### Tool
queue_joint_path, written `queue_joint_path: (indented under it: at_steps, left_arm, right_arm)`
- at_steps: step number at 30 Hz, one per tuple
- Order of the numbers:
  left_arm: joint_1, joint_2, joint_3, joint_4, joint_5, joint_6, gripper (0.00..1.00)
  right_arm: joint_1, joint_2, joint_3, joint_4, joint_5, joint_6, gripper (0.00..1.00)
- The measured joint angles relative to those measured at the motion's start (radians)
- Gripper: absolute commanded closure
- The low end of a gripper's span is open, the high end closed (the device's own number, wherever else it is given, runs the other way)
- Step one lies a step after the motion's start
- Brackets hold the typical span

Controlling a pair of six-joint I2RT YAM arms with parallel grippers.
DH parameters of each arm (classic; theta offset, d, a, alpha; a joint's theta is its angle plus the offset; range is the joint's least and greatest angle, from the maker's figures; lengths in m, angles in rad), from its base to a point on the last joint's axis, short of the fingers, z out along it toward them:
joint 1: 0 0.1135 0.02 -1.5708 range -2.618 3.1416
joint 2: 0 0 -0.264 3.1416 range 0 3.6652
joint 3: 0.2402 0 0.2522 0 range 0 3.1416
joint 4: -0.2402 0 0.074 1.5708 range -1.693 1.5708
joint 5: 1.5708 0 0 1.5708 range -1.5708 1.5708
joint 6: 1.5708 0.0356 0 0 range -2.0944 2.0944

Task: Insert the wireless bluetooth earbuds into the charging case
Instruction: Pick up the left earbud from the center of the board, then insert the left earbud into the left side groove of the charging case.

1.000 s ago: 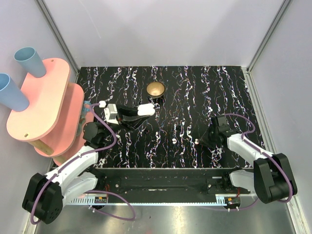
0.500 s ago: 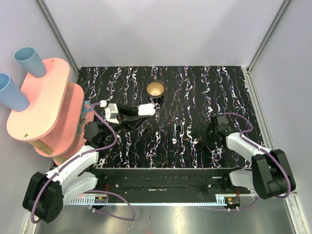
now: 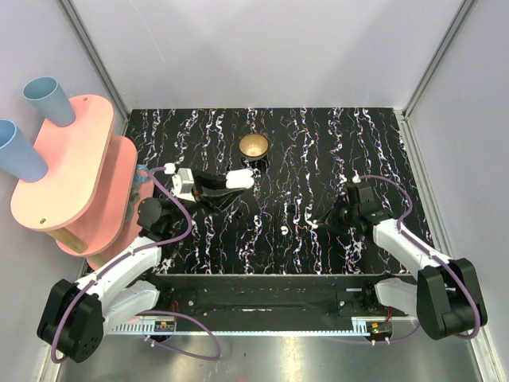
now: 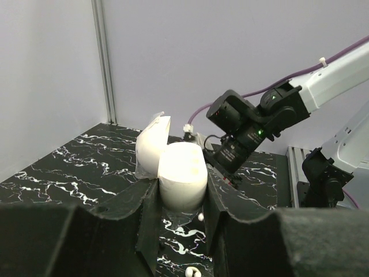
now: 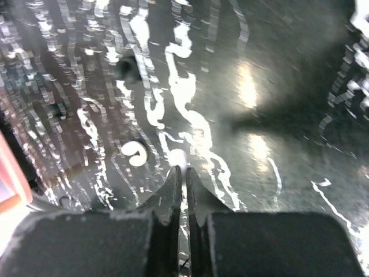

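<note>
The white charging case [image 3: 239, 180] hangs above the table's left middle with its lid open; my left gripper [image 3: 229, 185] is shut on its body. From the left wrist, the case [image 4: 182, 173] sits clamped between the black fingers [image 4: 147, 213], lid [image 4: 151, 145] tipped up to the left. My right gripper [image 3: 324, 221] is at the right middle, shut on one tiny white earbud [image 5: 177, 157] that pokes out beyond its fingertips [image 5: 180, 171]. The other earbud [image 3: 285, 230] lies on the black marbled table between the arms; the right wrist view has it [image 5: 134, 153] left of the tips.
A brass bowl [image 3: 254, 146] stands behind the case. A pink two-tier shelf [image 3: 71, 171] carrying two blue cups [image 3: 46, 99] stands off the table's left edge. Metal frame posts and grey walls close in the back and sides.
My right gripper has shut on the earbud that lay by its tips and has lifted it a little. The left arm holds the case still.
</note>
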Motion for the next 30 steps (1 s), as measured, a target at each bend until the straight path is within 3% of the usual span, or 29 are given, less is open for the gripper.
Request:
queue_joint_path:
  at_steps: [6,14,21,26,30]
  left_arm:
    - [0.000,0.007,0.000,-0.007,0.004,0.000,1.00]
    - [0.000,0.031,0.010,-0.013,0.036,0.000,1.00]
    - [0.000,0.046,0.014,-0.018,0.072,-0.009,1.00]
    - [0.000,0.069,0.033,-0.027,0.107,-0.022,1.00]
    - [0.000,0.085,0.046,-0.029,0.132,-0.029,1.00]
  right_arm:
    - [-0.002,-0.018,0.179,-0.039,-0.152,-0.162,1.00]
    - [-0.002,-0.025,0.580,-0.149,-0.381,-0.477,1.00]
    - [0.020,-0.056,0.776,-0.220,-0.517,-0.693,1.00]
    - [0.106,-0.064,0.862,-0.266,-0.550,-0.827,1.00]
    - [0.265,-0.058,0.901,-0.320,-0.518,-0.951,1.00]
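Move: The right gripper already holds the picked-up earbud just off the board; the charging case in the left gripper lies about 21 cm to its left, 28 cm above and 2 cm nearer the base. The other earbud lies 10 cm to the right gripper's left, about level fore and aft and 4 cm lower; a small black block sits some 6 cm ahead and 8 cm left, 4 cm lower. From the left gripper, the case is about 3 cm right, 1 cm ahead and 1 cm above. Swing the right gripper up fast, about 34 cm, keeping the earbud pinched; bear forward at first, then back and some 12 cm left in all, towards the case. Turn the wrist by roughly 90 degrees so its fingers, steeply down before, point left at the case. Meanwhile keep the left gripper's hold on the case and ease it about 2 cm down and slightly right. ##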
